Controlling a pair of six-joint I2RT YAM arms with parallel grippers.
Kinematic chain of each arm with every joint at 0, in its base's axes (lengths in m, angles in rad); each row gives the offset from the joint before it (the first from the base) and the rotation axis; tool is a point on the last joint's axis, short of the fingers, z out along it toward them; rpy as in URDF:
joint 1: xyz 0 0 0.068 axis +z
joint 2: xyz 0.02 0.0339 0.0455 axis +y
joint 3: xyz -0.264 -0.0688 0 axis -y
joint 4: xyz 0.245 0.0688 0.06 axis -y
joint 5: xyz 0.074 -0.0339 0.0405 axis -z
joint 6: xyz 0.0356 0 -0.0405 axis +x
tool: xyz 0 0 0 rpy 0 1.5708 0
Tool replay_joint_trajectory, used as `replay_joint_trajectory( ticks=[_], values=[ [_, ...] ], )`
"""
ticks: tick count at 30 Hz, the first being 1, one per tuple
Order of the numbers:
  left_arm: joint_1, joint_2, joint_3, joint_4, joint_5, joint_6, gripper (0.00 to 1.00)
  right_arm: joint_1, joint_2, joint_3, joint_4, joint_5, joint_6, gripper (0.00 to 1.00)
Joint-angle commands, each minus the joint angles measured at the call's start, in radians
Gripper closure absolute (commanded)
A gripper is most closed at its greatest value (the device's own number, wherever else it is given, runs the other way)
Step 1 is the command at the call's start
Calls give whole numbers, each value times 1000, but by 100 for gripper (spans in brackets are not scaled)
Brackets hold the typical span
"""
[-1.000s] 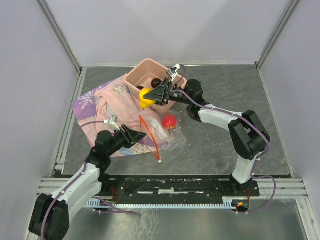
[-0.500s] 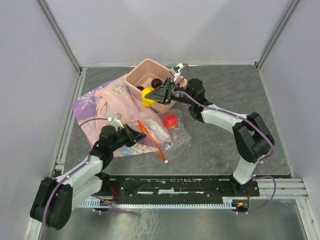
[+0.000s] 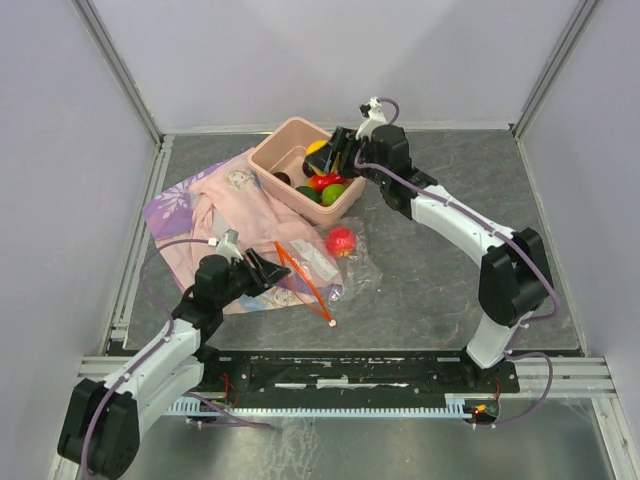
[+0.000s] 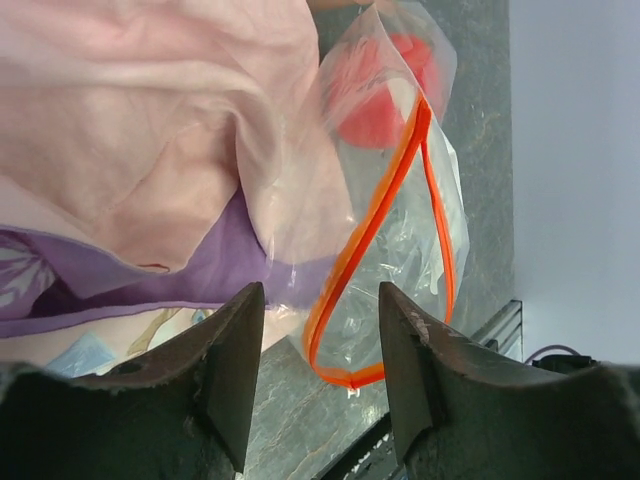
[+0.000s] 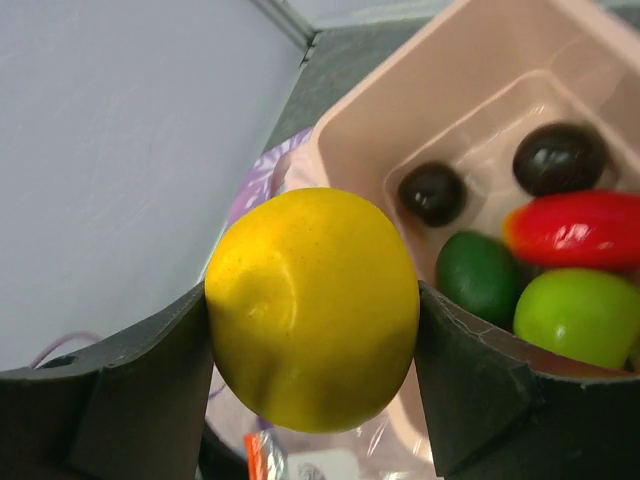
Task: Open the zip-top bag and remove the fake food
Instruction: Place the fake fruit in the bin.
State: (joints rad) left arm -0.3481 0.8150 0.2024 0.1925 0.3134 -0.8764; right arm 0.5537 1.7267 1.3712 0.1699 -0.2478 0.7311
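Observation:
The zip-top bag [image 3: 318, 268] lies crinkled on the table, its orange-red strip [image 4: 372, 215] pulled into an open loop. One red piece of fake food [image 3: 341, 241] rests inside it, also visible through the plastic in the left wrist view [image 4: 378, 100]. My left gripper [image 3: 268, 270] is open just in front of the bag's mouth [image 4: 322, 335], nothing between its fingers. My right gripper [image 3: 328, 152] is shut on a yellow fruit [image 5: 312, 305] over the salmon-pink tub [image 3: 270, 142], where red, green and dark pieces [image 5: 480, 278] lie.
A pink-and-purple printed cloth [image 3: 205, 205] spreads under the tub's left side and beneath the bag's left edge [image 4: 150, 130]. Grey walls and a metal frame rail [image 3: 135, 250] bound the slate table on the left and back.
My right arm has carried the yellow fruit from the tub's near side back over the tub. The left gripper stays at the bag's mouth, and the orange strip has shifted slightly.

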Motion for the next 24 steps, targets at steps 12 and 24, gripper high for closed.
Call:
replay_joint_trajectory(
  ticks=[12, 24],
  values=[
    [3, -179, -55, 104, 195, -69, 60, 2, -7, 148, -247, 301, -423, 1],
    [-9, 27, -46, 261, 263, -101, 74, 2, -416, -456, -34, 61, -342, 6]
  ],
)
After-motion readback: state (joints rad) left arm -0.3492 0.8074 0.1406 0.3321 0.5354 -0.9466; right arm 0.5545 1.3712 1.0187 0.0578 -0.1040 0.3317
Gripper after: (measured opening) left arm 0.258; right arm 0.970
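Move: In the right hand's grip is the yellow pear, held over the bin, whose middle lies about 2 cm ahead, 3 cm left and 21 cm below. In it, the red pepper is about 1 cm back and 1 cm right, the green apple 4 cm back and 3 cm right. Outside, the bagged red apple is some 14 cm back and 5 cm right. From the left hand, the bin lies about 20 cm ahead, 6 cm right. Carrying the pear about 5 cm forward over the bin, the right hand sinks, rolls its left side down some 25 degrees and spreads its fingers to let go. It then swings roughly 11 cm back and some 8 cm right, towards the red apple. The left hand rises 3 cm, dips again and draws back, closing its fingers on nothing visible beside the bag. ##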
